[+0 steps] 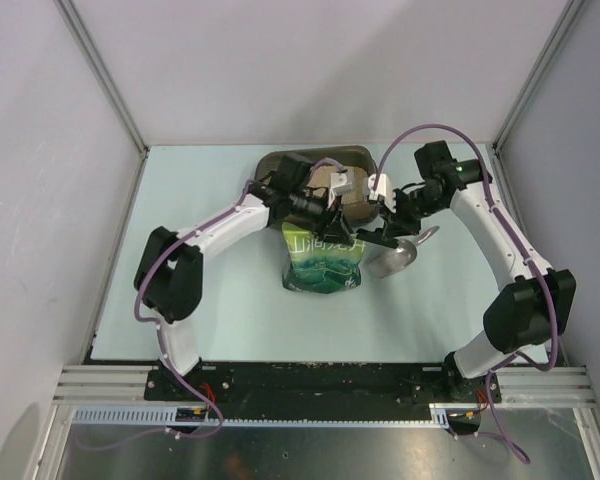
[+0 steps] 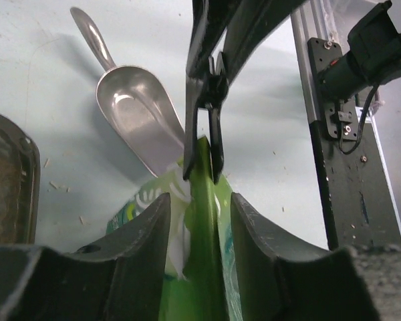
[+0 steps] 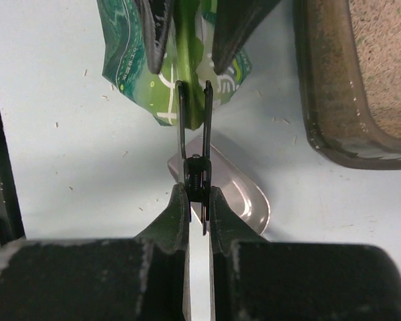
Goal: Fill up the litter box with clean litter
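Note:
The litter box sits at the back centre, with clean litter covering its floor. The box also shows in the left wrist view and the right wrist view. A green bag stands in front of it. My right gripper is shut on a black spring clip. The clip's two arms straddle the bag's top edge. My left gripper is open, its fingers on either side of the same edge with a gap on each side.
A silver metal scoop lies on the table right of the bag, under the right gripper. It shows behind the clip in the left wrist view. Small specks of litter dot the table around the bag.

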Robot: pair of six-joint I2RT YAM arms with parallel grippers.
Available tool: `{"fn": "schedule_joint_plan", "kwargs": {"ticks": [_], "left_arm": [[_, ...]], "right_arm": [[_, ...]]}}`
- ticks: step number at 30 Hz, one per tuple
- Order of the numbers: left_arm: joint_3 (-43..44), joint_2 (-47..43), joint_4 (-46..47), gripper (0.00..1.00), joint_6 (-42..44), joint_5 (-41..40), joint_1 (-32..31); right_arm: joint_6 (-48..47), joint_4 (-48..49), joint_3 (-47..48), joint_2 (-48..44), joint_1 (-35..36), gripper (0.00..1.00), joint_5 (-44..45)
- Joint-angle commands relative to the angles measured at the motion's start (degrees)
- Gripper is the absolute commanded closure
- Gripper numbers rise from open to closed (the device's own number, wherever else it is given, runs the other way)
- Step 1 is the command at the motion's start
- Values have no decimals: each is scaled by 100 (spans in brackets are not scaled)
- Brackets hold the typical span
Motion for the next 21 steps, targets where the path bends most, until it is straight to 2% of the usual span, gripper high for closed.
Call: {"fn": "schedule_joint_plan", "kwargs": {"ticks": [1, 8, 11, 14, 15, 18, 21], "left_arm": [[-499, -841, 63, 54, -34, -13, 294], [-1211, -1404, 72, 53, -69, 5, 751], [-1387, -1528, 63, 57, -34, 22, 813], [-1493, -1625, 46, 71, 72, 13, 831], [-1502, -1616, 37, 78, 72, 31, 831], [-1450, -1590, 28, 88, 81, 110, 831], [-1379, -1563, 28, 92, 63, 189, 831]], "right_arm": [[-193, 165, 419, -6, 248, 100, 270], [-307, 130, 454, 55, 600, 100, 666], [-237, 157, 524, 117, 723, 100, 719], [-193, 209, 577, 178, 854, 100, 746], [-158, 227, 594, 196, 881, 100, 763], [-79, 306, 630, 283, 1065, 100, 798], [35, 376, 726, 398, 1267, 100, 869]]}}
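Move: The bag's folded top edge runs between the hands: its left end, where the left fingers will shut, is about 8 cm left of the open left hand, level fore and aft. The fold's middle is roughly 12 cm left of the right hand, at its height. The scoop lies almost under the right hand, 17 cm down, some 3 cm ahead and 2 cm right; the litter box's middle is about 23 cm ahead, 13 cm left and 14 cm below. The bag's top fold is taken anew near its left end: the left hand, fingers already open around the fold, travels about 7.5 cm left along it, rising slightly, then closes and pinches it there. From the fold's right end, the right hand keeps its grip on the black clip and carries it about 4 cm left, jaws straddling the fold, turning some 10 degrees, mainly counter-clockwise. ##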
